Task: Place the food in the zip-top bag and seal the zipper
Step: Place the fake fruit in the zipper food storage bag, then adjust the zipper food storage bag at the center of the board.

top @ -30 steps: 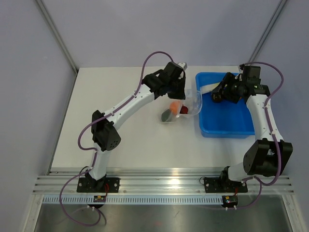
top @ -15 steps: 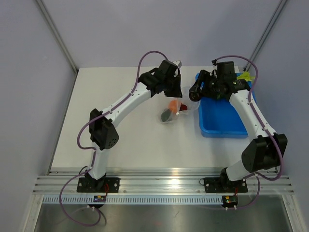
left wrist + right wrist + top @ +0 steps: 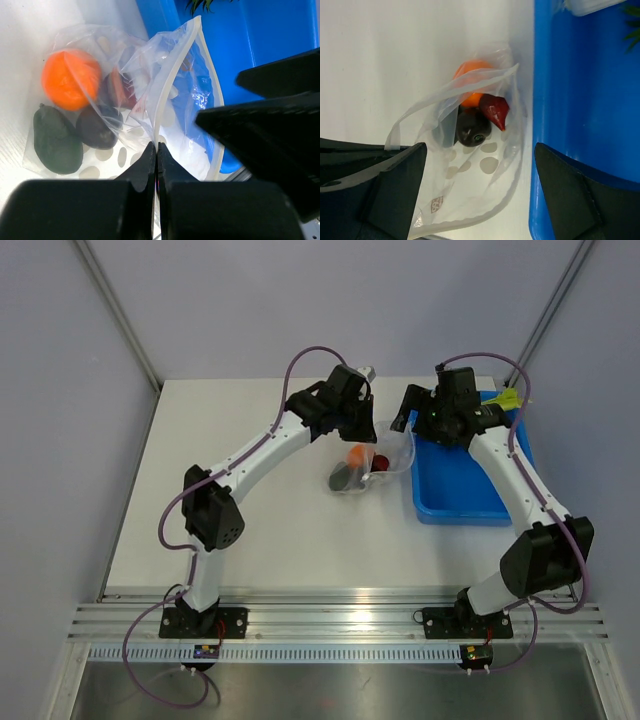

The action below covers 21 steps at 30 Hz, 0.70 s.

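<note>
The clear zip-top bag (image 3: 372,462) lies on the table left of the blue bin, mouth open toward the bin. It holds an orange piece (image 3: 67,80), a red piece (image 3: 495,110) and dark pieces (image 3: 55,141). My left gripper (image 3: 156,150) is shut on the bag's near mouth edge and holds it up; it also shows in the top view (image 3: 367,430). The zipper strip (image 3: 214,100) runs along the open mouth. My right gripper (image 3: 480,195) is open and empty, just above the bag's mouth (image 3: 405,423). Green pineapple leaves (image 3: 508,398) show in the bin's far corner.
The blue bin (image 3: 470,490) stands right of the bag, its left wall (image 3: 545,100) close to the bag's mouth. My left arm reaches over the middle of the white table (image 3: 250,530), my right arm over the blue bin from the right. Grey walls stand behind and at the sides.
My right arm has swung left from inside the blue bin to the bag's mouth. My left gripper still holds the bag edge and shifted slightly left.
</note>
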Tool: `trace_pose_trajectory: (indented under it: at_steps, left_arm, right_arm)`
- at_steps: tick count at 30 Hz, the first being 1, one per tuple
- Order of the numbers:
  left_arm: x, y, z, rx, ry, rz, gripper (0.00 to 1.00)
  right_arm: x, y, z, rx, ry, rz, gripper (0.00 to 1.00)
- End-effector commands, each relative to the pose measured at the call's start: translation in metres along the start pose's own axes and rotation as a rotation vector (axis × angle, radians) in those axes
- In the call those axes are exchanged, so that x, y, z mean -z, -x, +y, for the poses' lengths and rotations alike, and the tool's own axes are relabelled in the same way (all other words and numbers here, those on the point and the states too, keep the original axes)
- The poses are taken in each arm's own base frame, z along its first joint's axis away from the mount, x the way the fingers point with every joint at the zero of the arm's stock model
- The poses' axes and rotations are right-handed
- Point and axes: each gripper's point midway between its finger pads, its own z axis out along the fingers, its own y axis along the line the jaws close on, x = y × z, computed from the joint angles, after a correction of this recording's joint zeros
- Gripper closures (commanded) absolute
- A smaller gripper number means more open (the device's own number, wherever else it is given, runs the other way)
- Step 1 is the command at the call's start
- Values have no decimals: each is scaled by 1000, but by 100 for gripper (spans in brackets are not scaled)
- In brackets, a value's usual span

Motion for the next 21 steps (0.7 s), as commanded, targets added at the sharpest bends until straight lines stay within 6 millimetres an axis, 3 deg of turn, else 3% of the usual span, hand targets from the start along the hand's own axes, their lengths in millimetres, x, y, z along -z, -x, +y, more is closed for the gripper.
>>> trace_pose_trajectory:
  at_steps: [1, 3, 7, 12, 15, 16, 17, 19, 20, 21]
  left_arm:
    - [32, 22, -21, -17, -73, -84, 100]
    - [36, 23, -22, -20, -75, -92, 100]
    - [36, 23, -22, -18, -74, -91, 100]
    - [38, 23, -21, -13, -66, -95, 100]
    - [41, 26, -20, -15, -58, -108, 100]
    - [42, 26, -19, -18, -55, -110, 100]
    - [44, 28, -18, -19, -50, -115, 100]
    - [49, 32, -13, -36, -34, -126, 100]
    - [52, 37, -9, -44, -26, -135, 100]
    - [61, 45, -11, -64, -24, -160, 100]
  right_arm:
    - [36, 24, -19, 18, -122, -164, 5]
    - [33, 14, -29, 10, -141, -141, 16]
    - [18, -10, -33, -16, -122, -73, 21]
    - [-2, -41, -14, -63, 24, 30, 34]
    - [-6, -46, -9, -65, 52, 44, 48]
    - [-6, -45, -6, -59, 63, 38, 55]
    - [-5, -43, -3, -55, 74, 36, 70]
    - [1, -31, 6, -46, 98, 6, 85]
    - [3, -26, 11, -38, 117, -6, 100]
    - [10, -14, 20, -28, 141, -32, 100]
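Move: The free right rim of the bag's mouth hangs about 4 cm back of the right hand and 5 cm below it, neither left nor right. Inside the bag, the orange is some 8 cm left, 3 cm back and 12 cm down, and the red fruit about 4 cm left and 5 cm back. The blue bin's middle is roughly 17 cm right and 3 cm back. From the left hand, the free rim is about 7 cm right, 2 cm back and slightly below. The wide-open right gripper first swings about 2.5 cm right and a little up, clear of the bag's mouth, then sinks some 7 cm while drawing back and easing left again, ending about 4 cm back and 5 cm lower than it began, its fingers closing almost shut to pinch the free right rim. The left hand keeps its closed pinch on the other side of the mouth and drifts about a centimetre up and left. ##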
